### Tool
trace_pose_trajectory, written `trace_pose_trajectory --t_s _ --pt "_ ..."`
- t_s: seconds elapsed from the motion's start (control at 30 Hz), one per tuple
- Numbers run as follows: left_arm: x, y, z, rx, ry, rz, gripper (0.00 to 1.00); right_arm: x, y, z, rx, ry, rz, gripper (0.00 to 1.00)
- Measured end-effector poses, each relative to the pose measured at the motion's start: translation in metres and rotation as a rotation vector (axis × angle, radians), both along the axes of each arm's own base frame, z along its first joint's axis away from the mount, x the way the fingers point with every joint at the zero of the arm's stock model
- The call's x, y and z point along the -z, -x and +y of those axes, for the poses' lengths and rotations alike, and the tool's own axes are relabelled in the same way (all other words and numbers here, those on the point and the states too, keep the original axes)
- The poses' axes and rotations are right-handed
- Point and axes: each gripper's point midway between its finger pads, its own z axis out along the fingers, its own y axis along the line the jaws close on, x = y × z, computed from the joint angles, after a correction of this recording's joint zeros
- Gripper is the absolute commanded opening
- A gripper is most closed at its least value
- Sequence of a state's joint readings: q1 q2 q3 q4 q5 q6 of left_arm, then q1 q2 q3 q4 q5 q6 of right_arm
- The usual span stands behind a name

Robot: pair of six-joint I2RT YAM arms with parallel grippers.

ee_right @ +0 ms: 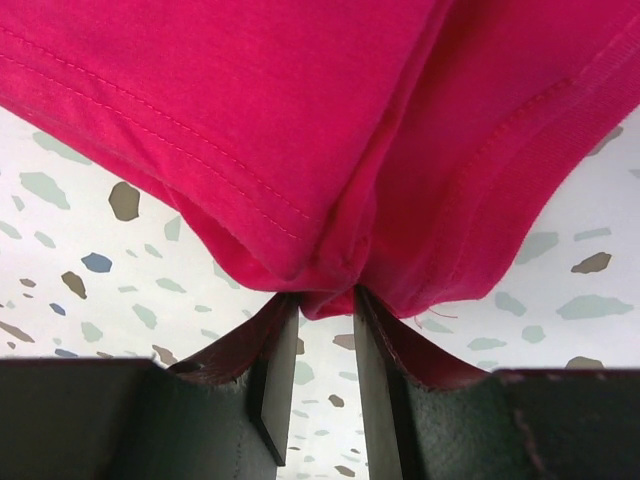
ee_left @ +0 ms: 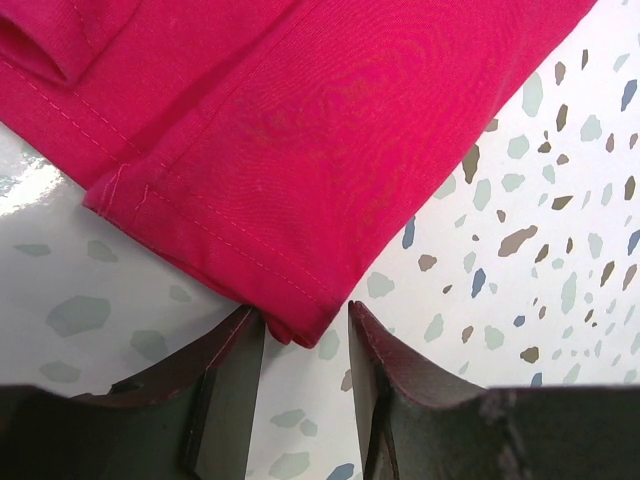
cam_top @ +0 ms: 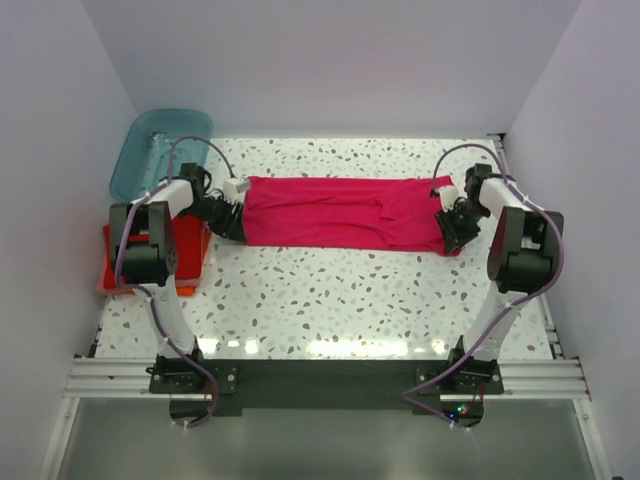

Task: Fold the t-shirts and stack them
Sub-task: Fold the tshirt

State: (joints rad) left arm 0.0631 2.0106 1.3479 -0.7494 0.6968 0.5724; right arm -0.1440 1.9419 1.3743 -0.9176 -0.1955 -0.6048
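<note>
A magenta-pink t-shirt (cam_top: 340,212) lies stretched in a long band across the far half of the table. My left gripper (cam_top: 232,222) is at its left end. In the left wrist view the hemmed corner of the t-shirt (ee_left: 300,150) pokes between the tips of the left gripper (ee_left: 305,320), touching the left finger, with a gap on the other side. My right gripper (cam_top: 450,228) is at the shirt's right end. In the right wrist view the right gripper (ee_right: 325,298) is part open around a bunched fold of the t-shirt (ee_right: 300,120). Red and orange folded t-shirts (cam_top: 112,270) lie stacked at the left edge, partly under the left arm.
A translucent teal tub (cam_top: 150,150) stands at the back left corner. White walls close in the table on the left, back and right. The speckled tabletop (cam_top: 340,300) lies bare between the shirt and the arm bases.
</note>
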Motion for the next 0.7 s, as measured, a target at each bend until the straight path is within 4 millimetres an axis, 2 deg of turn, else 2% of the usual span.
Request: trace_pose_trajectory --t_s 0.17,0.27,0.3,0.37,0.43,0.5,0.7 --pt "0.000 0.000 0.000 0.000 0.000 0.000 0.40 0.000 -0.001 -0.001 0.017 -0.004 -0.004 0.29" --pt "0.002 0.000 0.000 -0.002 0.001 0.006 0.27 -0.001 -0.001 -0.001 0.022 -0.009 -0.004 0.19" --pt "0.003 0.001 0.000 -0.002 0.000 0.011 0.24 -0.002 -0.001 0.000 0.021 -0.011 -0.003 0.08" --pt "0.004 0.002 0.000 -0.001 0.004 0.019 0.15 -0.004 -0.001 0.002 0.017 -0.024 0.002 0.00" --pt "0.005 0.003 -0.001 0.000 0.005 0.030 0.10 -0.007 -0.001 0.002 0.018 -0.035 0.006 0.00" --pt "0.006 0.004 0.000 0.003 0.004 0.041 0.00 -0.012 -0.002 -0.001 0.022 -0.042 0.010 0.00" --pt "0.006 0.007 0.007 0.034 -0.043 0.051 0.00 -0.028 -0.005 -0.019 0.009 -0.018 0.008 0.00"
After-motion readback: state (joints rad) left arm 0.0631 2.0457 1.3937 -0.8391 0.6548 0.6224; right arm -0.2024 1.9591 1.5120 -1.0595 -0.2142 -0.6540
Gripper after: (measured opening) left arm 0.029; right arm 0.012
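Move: The folded t-shirt's near left corner lies right between the left fingertips, about 1 cm below; the red stack is some 22 cm left and 2 cm back, the blue bin 22 cm left and 23 cm ahead. The near right corner lies between the right fingertips, roughly 1 cm ahead and 1 cm below; the far right corner is about 19 cm ahead and 1 cm left. Both hands shut on the t-shirt's near corners, the right then lifting about 3 cm and pulling to the right. ##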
